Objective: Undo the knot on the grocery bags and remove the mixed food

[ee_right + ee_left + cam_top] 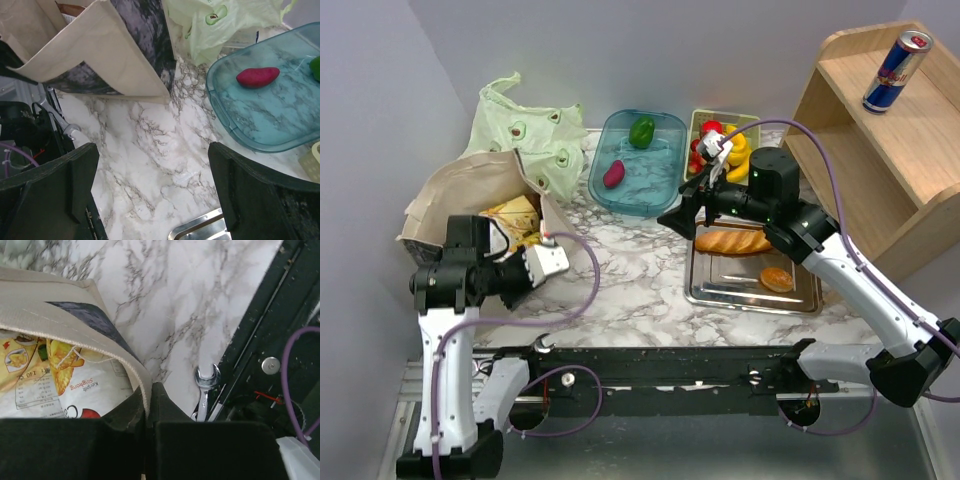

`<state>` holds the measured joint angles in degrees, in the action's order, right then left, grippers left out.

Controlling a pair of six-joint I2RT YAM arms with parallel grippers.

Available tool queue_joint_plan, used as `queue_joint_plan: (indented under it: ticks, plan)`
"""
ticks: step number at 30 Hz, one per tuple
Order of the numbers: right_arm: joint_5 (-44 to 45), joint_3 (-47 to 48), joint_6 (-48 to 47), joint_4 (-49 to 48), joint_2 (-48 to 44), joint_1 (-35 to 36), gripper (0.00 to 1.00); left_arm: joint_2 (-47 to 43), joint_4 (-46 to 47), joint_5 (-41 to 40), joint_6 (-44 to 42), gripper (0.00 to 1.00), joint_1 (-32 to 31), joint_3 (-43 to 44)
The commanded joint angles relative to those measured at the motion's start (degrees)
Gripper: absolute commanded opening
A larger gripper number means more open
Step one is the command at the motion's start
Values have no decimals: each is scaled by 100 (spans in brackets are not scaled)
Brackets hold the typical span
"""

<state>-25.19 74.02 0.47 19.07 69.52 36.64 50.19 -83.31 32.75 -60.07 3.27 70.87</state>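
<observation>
The beige canvas tote (pixel 470 190) stands open at the left, with a yellow-printed snack pack (pixel 60 385) inside it. My left gripper (pixel 148 392) is shut on the tote's front rim (pixel 100 352), pinching the cloth edge between its pads. Behind the tote lies the pale green bag (pixel 525 130), crumpled; its knot is hidden from every view. A green bell pepper (pixel 642 131) and a magenta-red vegetable (pixel 257 76) rest in the clear blue tray (pixel 665 185). My right gripper (pixel 152 150) hangs open over bare marble by the front right corner of that tray, holding nothing.
A yellow tub (pixel 698 125) of strawberries and bananas sits behind the right arm. The metal tray (pixel 750 298) holds a bread loaf (pixel 732 241) and a bun (pixel 776 279). A wooden shelf (pixel 880 150) carries a drink can (pixel 898 70). A wrench (pixel 205 385) lies by the black rail.
</observation>
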Motion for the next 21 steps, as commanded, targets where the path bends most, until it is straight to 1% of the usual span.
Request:
queue_joint_plan:
  ticks: [1,2,3,4,5,6,8,9,10,11,13,16,18,19,21]
  plan:
    - [-297,5,150,-151,147,-26,98,-735,-926,936,-1276,1,-309,-383]
    - [-313,14,134,-136,157,-26,98,-804,-928,883,-1316,10,-308,-400]
    - [-322,24,114,-112,179,-27,98,-833,-932,824,-1275,25,-309,-354]
    - [-335,46,99,-91,190,-26,98,-817,-926,755,-1157,49,-305,-203]
    - [-329,64,86,-72,199,-26,98,-753,-919,704,-929,65,-309,-1]
    - [-339,84,86,-62,209,-26,98,-623,-923,668,-658,75,-307,329]
    - [-338,125,61,-28,235,-26,98,-278,-917,720,74,81,-309,1142]
    - [-336,138,50,-26,238,-26,98,-147,-882,779,315,87,-309,1469]
    - [-323,143,45,-17,239,-26,99,-59,-747,856,666,96,-309,1835]
    - [-312,156,33,-17,249,-29,99,-13,-417,845,1019,98,-304,2050]
    - [-311,178,13,4,262,-26,99,52,402,448,1744,98,-286,2287]
    - [-294,212,14,59,257,-30,98,401,1154,-143,2301,98,-34,2513]
    - [-244,202,10,71,226,-26,99,823,1199,-335,2336,99,309,2640]
    - [-223,192,13,75,195,-28,99,1072,1121,-418,2193,98,456,2681]
    - [-189,175,12,104,160,-26,99,1403,1250,-736,2021,98,656,2412]
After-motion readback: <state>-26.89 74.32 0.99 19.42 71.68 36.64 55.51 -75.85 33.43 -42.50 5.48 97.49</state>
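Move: The tote bag's rim is already pinched in the left hand's shut fingers. The snack packets inside the bag lie about 15 cm ahead of this hand, 2 cm to its left and 12 cm below; the green grocery bag is some 38 cm straight ahead and 12 cm below. The wrench lies about 2 cm ahead, 6 cm right and 20 cm below. From the right hand the rim is roughly 35 cm left, 11 cm back and 10 cm lower. The tote bag's rim, still pinched, is drawn about 4 cm farther back towards the table's near edge, then the left fingers open wide and let go of it. The hand climbs some 15 cm and then swings forward over the bag's mouth as well, its fingertips tilting up and outward by roughly 20 degrees and the wrist turning counter-clockwise. ##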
